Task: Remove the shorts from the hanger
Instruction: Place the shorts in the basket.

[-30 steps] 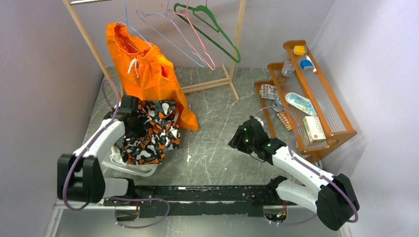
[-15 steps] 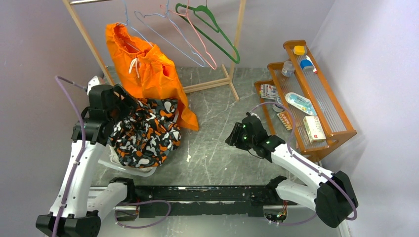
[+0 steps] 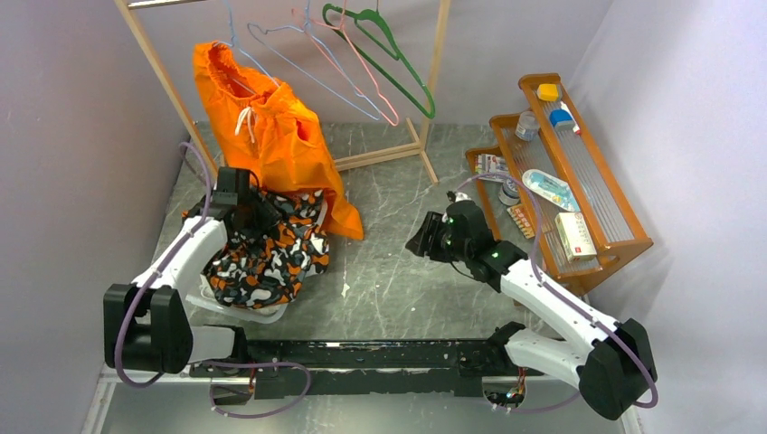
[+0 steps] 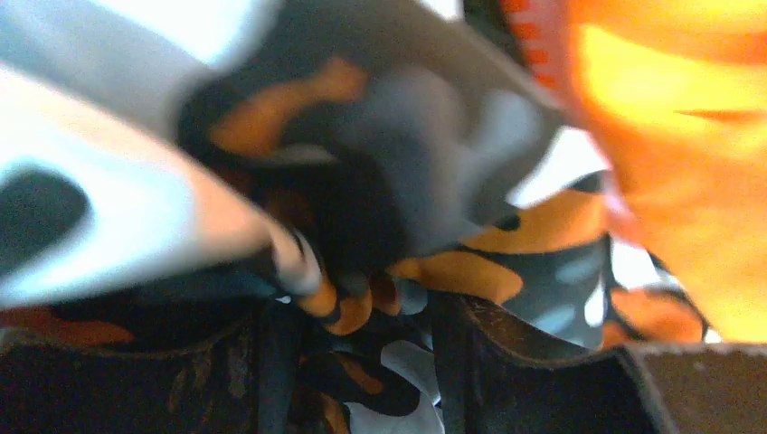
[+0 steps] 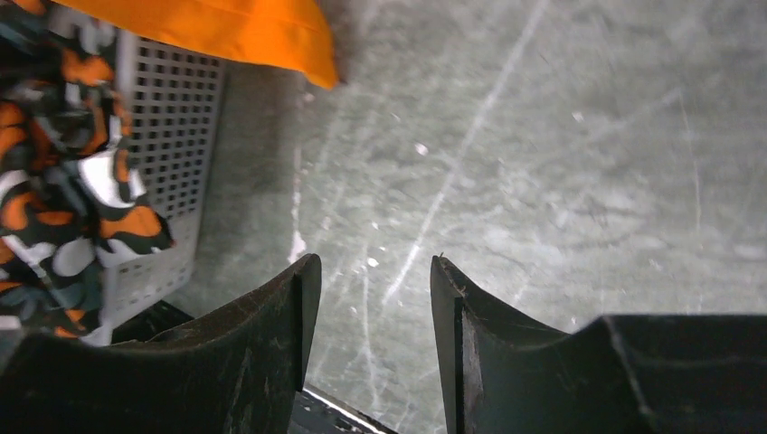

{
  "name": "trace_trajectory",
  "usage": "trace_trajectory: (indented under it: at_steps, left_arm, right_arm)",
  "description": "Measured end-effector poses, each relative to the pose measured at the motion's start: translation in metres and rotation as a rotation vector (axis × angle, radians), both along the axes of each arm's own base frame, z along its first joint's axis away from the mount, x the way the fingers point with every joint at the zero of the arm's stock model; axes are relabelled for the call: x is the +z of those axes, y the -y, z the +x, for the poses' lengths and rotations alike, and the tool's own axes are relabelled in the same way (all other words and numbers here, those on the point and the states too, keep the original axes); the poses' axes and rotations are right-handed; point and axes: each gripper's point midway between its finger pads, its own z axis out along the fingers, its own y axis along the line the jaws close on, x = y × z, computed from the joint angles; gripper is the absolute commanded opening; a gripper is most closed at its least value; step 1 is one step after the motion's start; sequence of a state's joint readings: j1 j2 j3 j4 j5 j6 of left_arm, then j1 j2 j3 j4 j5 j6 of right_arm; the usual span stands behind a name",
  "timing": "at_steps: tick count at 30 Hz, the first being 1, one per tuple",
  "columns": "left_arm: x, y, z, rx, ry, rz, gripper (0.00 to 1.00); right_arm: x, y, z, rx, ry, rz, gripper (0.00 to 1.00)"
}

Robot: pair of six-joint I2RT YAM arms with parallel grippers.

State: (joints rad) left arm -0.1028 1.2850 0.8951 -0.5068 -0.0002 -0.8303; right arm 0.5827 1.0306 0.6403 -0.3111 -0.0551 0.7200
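Observation:
The bright orange shorts (image 3: 271, 136) hang on a wire hanger (image 3: 228, 32) at the left end of the wooden rack (image 3: 163, 77), their lower hem draped down to the table. My left gripper (image 3: 258, 210) is low, just below the shorts' hem, pressed into a black, orange and white patterned garment (image 3: 267, 258). In the left wrist view its jaws (image 4: 357, 312) stand apart with that patterned fabric bunched between them, and the shorts (image 4: 687, 181) glow at the right. My right gripper (image 3: 423, 242) hovers open over the bare table, with nothing between its fingers (image 5: 373, 271).
The patterned garment lies in a white perforated basket (image 3: 240, 312) by the left arm. Empty blue (image 3: 307, 63), pink (image 3: 362, 77) and green (image 3: 398, 59) hangers hang on the rack. A wooden shelf (image 3: 579, 181) with small items stands at the right.
The left arm rose with its jaws opening, then dropped back onto the patterned garment. The right gripper edged slightly up and left.

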Motion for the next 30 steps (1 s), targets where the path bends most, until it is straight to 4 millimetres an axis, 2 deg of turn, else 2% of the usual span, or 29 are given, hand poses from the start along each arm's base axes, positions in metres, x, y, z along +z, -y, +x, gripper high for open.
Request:
trace_trajectory:
  at_steps: [3,8,13,17,21,28,30]
  left_arm:
    - [-0.028,-0.009,-0.015,0.092,-0.080,-0.012,0.55]
    - [-0.042,-0.012,-0.023,0.160,-0.109,-0.042,0.59]
    - [-0.027,-0.018,-0.028,0.181,-0.078,-0.022,0.71]
    - [0.001,-0.030,-0.035,0.201,-0.032,0.026,0.79]
    - [0.030,-0.035,-0.042,0.184,0.039,0.056,0.86]
    - [0.078,-0.050,-0.059,0.184,0.221,0.123,0.91]
    - [0.086,-0.053,-0.062,0.182,0.256,0.137,0.91]
  right_arm:
    - [0.026,-0.011,0.008,0.048,0.063,0.030,0.51]
    - [0.088,-0.042,0.023,0.196,0.234,0.097,0.52]
    - [0.168,-0.079,0.029,0.363,0.486,0.125,0.53]
    - [0.222,-0.115,0.031,0.480,0.664,0.120,0.54]
    - [0.246,-0.145,0.037,0.547,0.753,0.095,0.54]
    - [0.262,-0.181,0.082,0.540,0.822,0.027,0.56]
    - [0.266,-0.191,0.092,0.544,0.839,0.020,0.56]
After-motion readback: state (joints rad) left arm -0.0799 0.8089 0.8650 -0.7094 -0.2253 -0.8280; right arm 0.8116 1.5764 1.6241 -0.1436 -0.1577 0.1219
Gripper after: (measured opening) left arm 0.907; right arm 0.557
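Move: The camouflage shorts lie heaped in the basket, their middle about 6 cm back of the left hand, 1 cm to its right and 4 cm below; the basket's middle is also 6 cm back and some 7 cm down. The hanging orange shorts are roughly 18 cm ahead of the right hand, 32 cm left and 15 cm up. From that hand the empty blue hanger is about 25 cm ahead, 22 left, 33 up, and the camouflage shorts level with it, 36 left, 5 down. Push the left gripper down about 4 cm into the camouflage shorts, easing back a little, then open its half-open fingers almost wide and lift clear some 13 cm, back and to the left, tipping the fingers up. Meanwhile swing the half-open right gripper up about 27 cm and 19 cm left towards the orange shorts, reaching forward mostly at the end, the fingers tipping up and turning counter-clockwise. ##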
